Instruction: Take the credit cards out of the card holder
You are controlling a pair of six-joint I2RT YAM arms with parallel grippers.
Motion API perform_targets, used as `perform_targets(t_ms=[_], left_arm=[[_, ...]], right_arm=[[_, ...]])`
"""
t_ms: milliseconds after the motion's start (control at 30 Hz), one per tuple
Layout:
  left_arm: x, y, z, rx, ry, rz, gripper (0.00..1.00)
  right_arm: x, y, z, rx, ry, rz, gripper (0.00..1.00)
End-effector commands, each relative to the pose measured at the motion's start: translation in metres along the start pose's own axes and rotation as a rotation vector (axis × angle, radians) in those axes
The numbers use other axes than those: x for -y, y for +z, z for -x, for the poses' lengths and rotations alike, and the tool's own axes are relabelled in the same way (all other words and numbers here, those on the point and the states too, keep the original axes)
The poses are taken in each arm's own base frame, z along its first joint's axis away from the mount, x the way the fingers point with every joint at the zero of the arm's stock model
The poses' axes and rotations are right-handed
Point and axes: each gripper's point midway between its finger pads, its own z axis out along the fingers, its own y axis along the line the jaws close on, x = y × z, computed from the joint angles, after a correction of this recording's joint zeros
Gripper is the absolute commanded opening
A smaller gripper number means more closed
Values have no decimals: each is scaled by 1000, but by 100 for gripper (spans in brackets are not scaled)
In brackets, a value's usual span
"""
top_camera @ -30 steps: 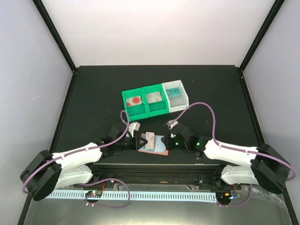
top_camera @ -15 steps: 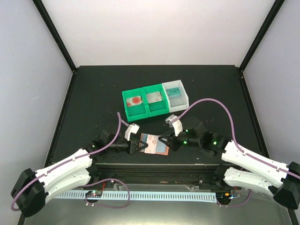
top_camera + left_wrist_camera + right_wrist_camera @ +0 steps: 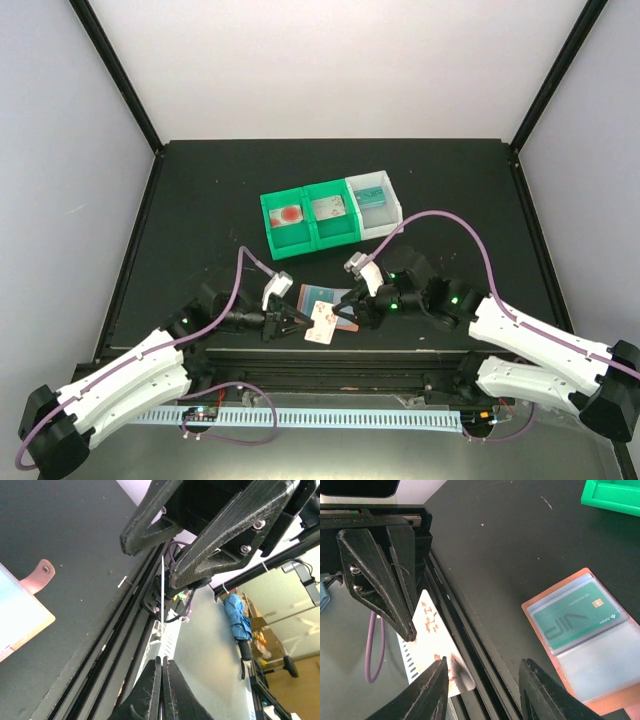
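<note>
The card holder [image 3: 600, 680] lies open on the black table, salmon-edged, with a teal credit card [image 3: 575, 617] in its upper pocket. Its corner and tab [image 3: 42, 574] show in the left wrist view. My left gripper [image 3: 298, 325] is shut on a white credit card with red marks [image 3: 322, 322], held clear of the holder over the table's near rail. That card appears edge-on [image 3: 162, 605] between my left jaws [image 3: 162, 662] and flat-on [image 3: 432, 645] from the right wrist. My right gripper [image 3: 349, 306] stands open just beside the card; its jaws [image 3: 485, 690] hold nothing.
A row of two green trays [image 3: 308, 232] and one white tray [image 3: 390, 205] sits behind the holder, each with a card inside. The black rail [image 3: 470, 645] runs along the table's near edge under the held card.
My left gripper has drawn the white card out of the holder toward the near edge. My right gripper has moved in from the right and opened.
</note>
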Motion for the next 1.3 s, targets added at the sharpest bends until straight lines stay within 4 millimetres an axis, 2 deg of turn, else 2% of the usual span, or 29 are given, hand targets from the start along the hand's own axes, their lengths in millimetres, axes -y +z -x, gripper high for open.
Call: perform_targets(t_ms=[0,167,333,500,600,700,733,833,967,1033,1067,1167,1267], left_arm=[[22,-5,4,-19,64,-77,2],[28,-5,2,-30,76,-112,2],[26,-5,1,-28,81,-111,2],[25,-5,3,-21,81,-100,2],[23,-5,4,-15,77,-79,4],[20,-6,7,4,75,-47,19],[18,-7,9,13,72,-32,27],[11,-11,17,55,74,41,58],[4,-21,28,101,73,144,80],[-1,-28,35,135,73,209,95],[-4,-31,38,154,71,242,98],[-13,-44,48,226,55,339,99],[-19,-56,57,293,53,411,99]], right_arm=[[-16,-8,4,8,-32,64,39],[-29,-10,4,14,-40,137,32],[-31,-11,2,12,-43,155,14],[-38,-10,1,3,-51,202,2],[-42,-11,1,5,-57,229,1],[-43,-10,5,15,-52,230,1],[-41,-10,7,22,-46,217,1],[-33,-10,11,39,-22,178,1],[-27,-13,17,87,-4,145,1],[-22,-14,20,108,5,116,1],[-18,-15,24,121,8,95,1],[-5,-20,34,154,25,11,1],[21,-27,47,201,67,-151,1]])
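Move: The left fingers already hold a white card whose middle sits some 4 cm to their right, level with them; they offer it to the open right fingers, about 8 cm to the right and 2 cm farther out at like height. From the right hand the card's middle is about 4 cm left, 2 cm back. The card holder lies roughly 6 cm ahead, 5 cm left and 16 cm below the right hand, with the green-and-white tray 26 cm beyond the holder. With the left hand holding the card out and easing it back a centimetre or two, the right hand draws back nearly 3 cm and rises about 2 cm, its partly open fingers shutting on the card's free edge in a pinch. Only then do the left fingers open wide and let go, that hand withdrawing about 5 cm forward, 3 cm up and 2.5 cm left while swinging some 15 degrees counter-clockwise, as the right, still pinching, turns back and carries the card about 3 cm forward over the card holder. ##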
